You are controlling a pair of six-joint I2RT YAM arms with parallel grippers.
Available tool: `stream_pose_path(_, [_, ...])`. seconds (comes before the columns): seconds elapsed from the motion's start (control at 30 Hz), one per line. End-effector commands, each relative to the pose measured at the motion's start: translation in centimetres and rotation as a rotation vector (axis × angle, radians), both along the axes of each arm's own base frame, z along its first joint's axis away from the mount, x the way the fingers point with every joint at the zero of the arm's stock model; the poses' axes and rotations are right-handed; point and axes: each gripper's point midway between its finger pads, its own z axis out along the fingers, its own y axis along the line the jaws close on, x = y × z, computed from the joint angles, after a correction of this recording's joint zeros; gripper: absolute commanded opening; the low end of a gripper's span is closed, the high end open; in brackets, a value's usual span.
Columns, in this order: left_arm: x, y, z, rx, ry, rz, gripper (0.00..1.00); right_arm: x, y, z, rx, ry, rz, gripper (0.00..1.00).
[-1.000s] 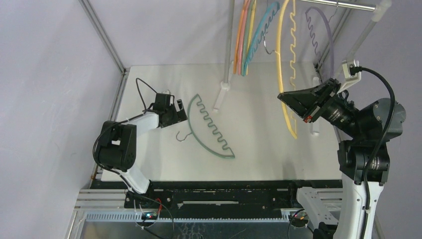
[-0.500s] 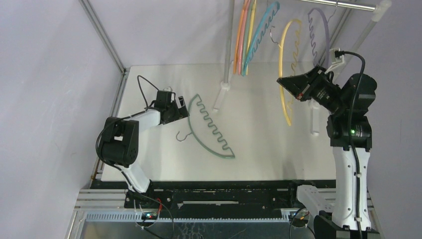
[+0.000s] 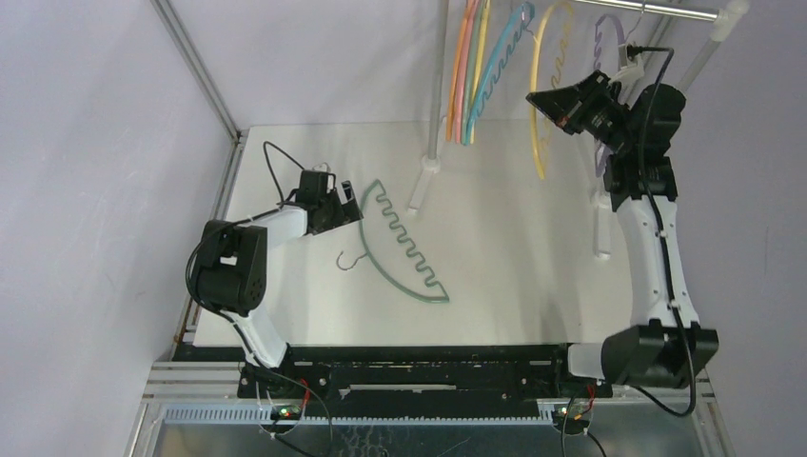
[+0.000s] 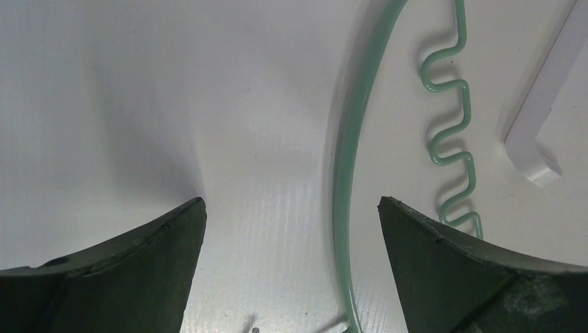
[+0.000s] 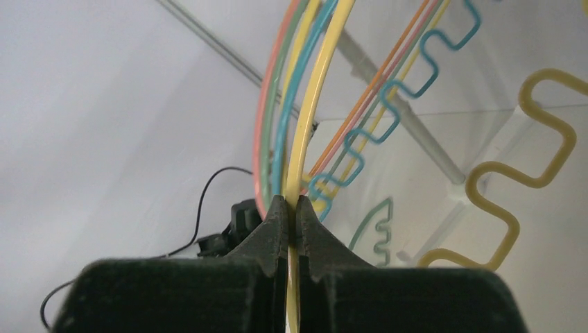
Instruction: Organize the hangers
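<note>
A green hanger (image 3: 404, 248) lies flat on the white table (image 3: 504, 267); its curved bar (image 4: 343, 159) runs between the fingers of my left gripper (image 3: 344, 211), which is open and low over the table. My right gripper (image 3: 544, 99) is shut on a yellow hanger (image 3: 539, 114) and holds it up near the rack's top bar (image 3: 666, 9); the yellow bar (image 5: 308, 125) passes between its closed fingers. Orange, pink, yellow and blue hangers (image 3: 476, 67) hang from the rack. A pale purple hanger (image 3: 601, 43) hangs behind the right gripper.
A white rack foot (image 3: 419, 186) lies on the table beside the green hanger, also seen in the left wrist view (image 4: 544, 104). A metal rack pole (image 3: 440, 76) rises behind it. Another white rack post (image 3: 601, 233) stands at the right. Grey walls enclose the table.
My right arm has lowered the yellow hanger a little and moved it back toward the rack's top bar. My left gripper has barely moved at the green hanger's end.
</note>
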Motion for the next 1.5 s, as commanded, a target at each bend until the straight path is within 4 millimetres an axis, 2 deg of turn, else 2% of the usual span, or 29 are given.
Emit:
stream_pose_path(0.0, [0.8,0.3,1.2,-0.008,-0.021,0.006,0.99,1.4,-1.4,6.3,0.032,-0.238,-0.027,0.00])
stream_pose_path(0.17, [0.7,1.0,1.0,0.017,-0.013,0.012,0.99,2.6,-2.7,7.5,0.077,-0.279,-0.033,0.00])
stream_pose_path(0.27, [0.7,1.3,0.8,0.020,-0.007,0.017,0.99,3.5,-3.3,7.4,0.089,-0.268,-0.044,0.00])
stream_pose_path(0.5, [1.0,1.2,0.5,0.018,0.005,0.020,0.99,5.8,-3.6,5.5,0.133,-0.220,-0.048,0.00])
stream_pose_path(0.6, [1.0,1.5,0.4,0.031,0.010,0.020,0.99,6.9,-3.5,3.9,0.139,-0.162,-0.056,0.00])
stream_pose_path(0.73, [0.9,1.7,0.0,0.034,0.021,0.028,0.99,8.1,-2.0,1.5,0.111,-0.077,-0.044,0.00])
stream_pose_path(0.9, [1.0,1.6,-0.1,0.029,0.023,0.028,0.99,8.8,1.2,-1.5,0.080,0.006,0.004,0.00])
stream_pose_path(1.1, [1.2,1.7,0.0,0.034,0.021,0.032,0.99,9.8,4.9,-3.9,0.041,0.094,0.089,0.00])
stream_pose_path(1.17, [1.1,1.7,0.1,0.032,0.019,0.034,0.99,10.3,5.5,-4.6,0.031,0.126,0.105,0.00])
stream_pose_path(1.27, [0.9,1.8,0.2,0.035,0.015,0.036,0.99,10.7,5.3,-5.0,0.036,0.140,0.091,0.00])
stream_pose_path(1.33, [0.6,1.9,0.1,0.038,0.016,0.038,0.99,10.7,4.9,-5.2,0.029,0.151,0.071,0.10])
stream_pose_path(1.47, [0.3,2.0,-0.1,0.032,0.018,0.039,0.99,10.2,3.6,-5.6,-0.007,0.175,-0.010,0.40])
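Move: The right hand keeps its pinch on the yellow hanger; the place on the rail where its hook is to go lies about 14 cm ahead, 4 cm to the left and some 10 cm above. The blue hanger hangs some 14 cm ahead and 7 cm left, with the pink hanger in the bunch beyond it roughly 10 cm left; the purple hanger is 14 cm ahead and 12 cm right. From the idle left hand the rail spot is about 35 cm right, 10 cm ahead and 50 cm up. The right arm carries the yellow hanger forward about 9 cm under the rail, easing right and rolling slightly, with a brief lift of some 2 cm before it dips about 4 cm to set the hook over the bar. It then swings some 8 cm left towards the blue hanger while still edging forward, and as it sinks a little more the fingers start to open around the hanger. ##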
